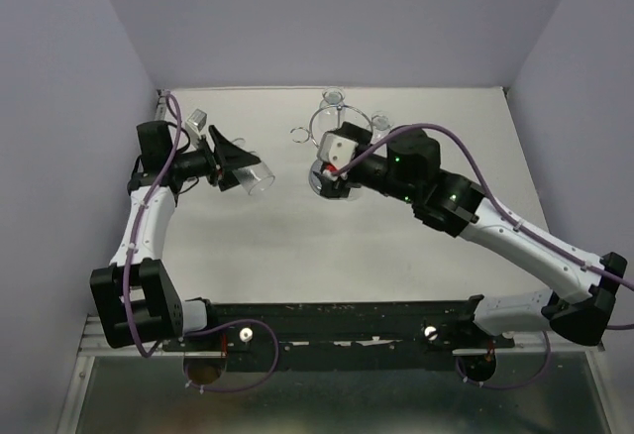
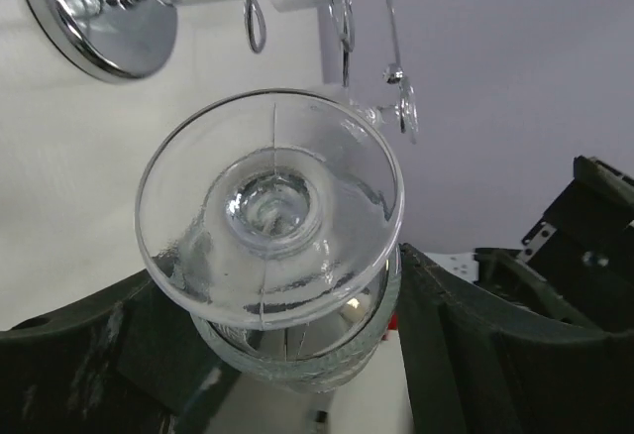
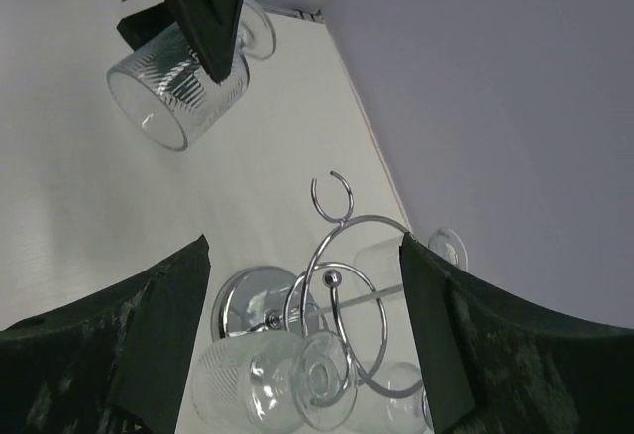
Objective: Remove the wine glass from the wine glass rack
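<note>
My left gripper (image 1: 236, 162) is shut on the bowl of a clear wine glass (image 1: 261, 178) and holds it in the air, left of the wine glass rack (image 1: 327, 115) and apart from it. In the left wrist view the wine glass (image 2: 269, 206) lies between my left gripper's (image 2: 287, 355) fingers, foot toward the camera. My right gripper (image 1: 332, 171) hovers by the rack's top. In the right wrist view it (image 3: 305, 246) is open, with the chrome rack (image 3: 342, 256) between the fingers and untouched.
Three more glasses hang on the rack, one of them (image 3: 267, 384) nearest my right wrist camera. The rack's disc base (image 2: 99, 13) stands on the white table (image 1: 297, 246). Lavender walls (image 1: 337, 18) close in the back and both sides.
</note>
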Robot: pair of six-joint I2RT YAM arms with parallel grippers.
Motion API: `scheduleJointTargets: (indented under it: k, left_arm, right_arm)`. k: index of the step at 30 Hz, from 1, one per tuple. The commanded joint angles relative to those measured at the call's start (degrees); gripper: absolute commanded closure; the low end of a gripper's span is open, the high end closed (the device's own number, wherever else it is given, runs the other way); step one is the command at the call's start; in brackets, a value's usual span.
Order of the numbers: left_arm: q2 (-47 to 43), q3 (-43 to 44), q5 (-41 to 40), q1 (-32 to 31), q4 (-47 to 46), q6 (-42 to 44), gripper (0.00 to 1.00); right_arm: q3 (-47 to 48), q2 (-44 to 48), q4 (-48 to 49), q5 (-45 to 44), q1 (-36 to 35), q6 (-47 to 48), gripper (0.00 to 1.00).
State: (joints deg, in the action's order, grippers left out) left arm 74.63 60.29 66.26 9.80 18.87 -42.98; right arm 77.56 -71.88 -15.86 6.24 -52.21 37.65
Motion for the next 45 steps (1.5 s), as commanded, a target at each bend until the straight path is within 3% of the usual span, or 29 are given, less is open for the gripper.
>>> scheduleJointTargets:
  k: [1, 4, 5, 7, 10, 15, 18, 21, 31, 45]
  left_arm:
    - [-2.7, -8.3, 11.8, 1.4, -20.5, -25.0, 1.00]
    - [-4.8, -17.9, 11.5, 1.6, -41.7, -47.4, 1.00]
    - [-5.0, -19.1, 11.3, 1.8, -42.9, -48.8, 1.00]
    - [-5.5, -19.2, 9.7, 2.7, -28.5, -42.7, 1.00]
    - [-6.9, -21.3, 9.5, 4.2, -25.6, -42.8, 1.00]
    - [-10.6, -21.7, 9.6, 4.6, -19.0, -39.6, 1.00]
    - [-12.7, -22.8, 9.0, 4.6, -14.6, -38.3, 1.00]
    - [-13.9, -24.2, 8.9, 4.6, -14.1, -38.1, 1.00]
    - [-15.2, -24.5, 7.7, 4.6, -14.5, -38.3, 1.00]
    - [-15.7, -24.3, 7.4, 3.7, -11.1, -39.1, 1.00]
  right_arm:
    - [-3.0, -2.4, 11.9, -9.0, -6.7, 6.8, 0.16]
    - [-8.5, -2.5, 19.1, -11.3, -10.5, 10.9, 0.15]
    - [-10.4, -2.4, 21.6, -12.0, -11.7, 11.7, 0.15]
    - [-13.0, -2.0, 25.8, -11.7, -13.0, 11.5, 0.15]
    - [-13.1, -3.5, 25.2, -10.0, -14.1, 10.6, 0.20]
    - [-9.6, -8.2, 23.2, -11.9, -14.2, 5.6, 0.36]
    - [-9.0, -9.2, 21.8, -10.0, -14.4, 3.8, 0.38]
    - [-7.6, -11.5, 21.0, -10.8, -14.7, 2.1, 0.43]
    - [-2.7, -18.0, 21.6, -13.0, -14.7, -4.1, 0.46]
    - [0.0, -24.2, 27.3, -16.9, -16.0, -2.5, 0.63]
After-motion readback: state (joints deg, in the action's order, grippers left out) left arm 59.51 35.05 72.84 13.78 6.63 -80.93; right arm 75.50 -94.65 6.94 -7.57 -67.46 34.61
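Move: Still gripped in the left fingers, the wine glass lies about 18 cm to the right hand's left, 5 cm ahead and 8 cm lower. The rack's ring is some 10 cm ahead of the right hand, 3 cm left and 14 cm below, its nearest hanging glass straight below and 4 cm ahead. From the left hand, the right gripper is 20 cm right, 5 cm back and 8 cm higher; the ring lies 17 cm right, 5 cm ahead and 6 cm lower. Sweeping about 14 cm left and 10 cm down, the right hand closes on the held glass's open mouth, dipping back briefly before easing forward, its fingers narrowing to under half their opening around the near rim. Meanwhile the left keeps its grip, draws back 7 cm and slightly down, and early on rolls some 35 degrees counter-clockwise, looking along its fingers. ##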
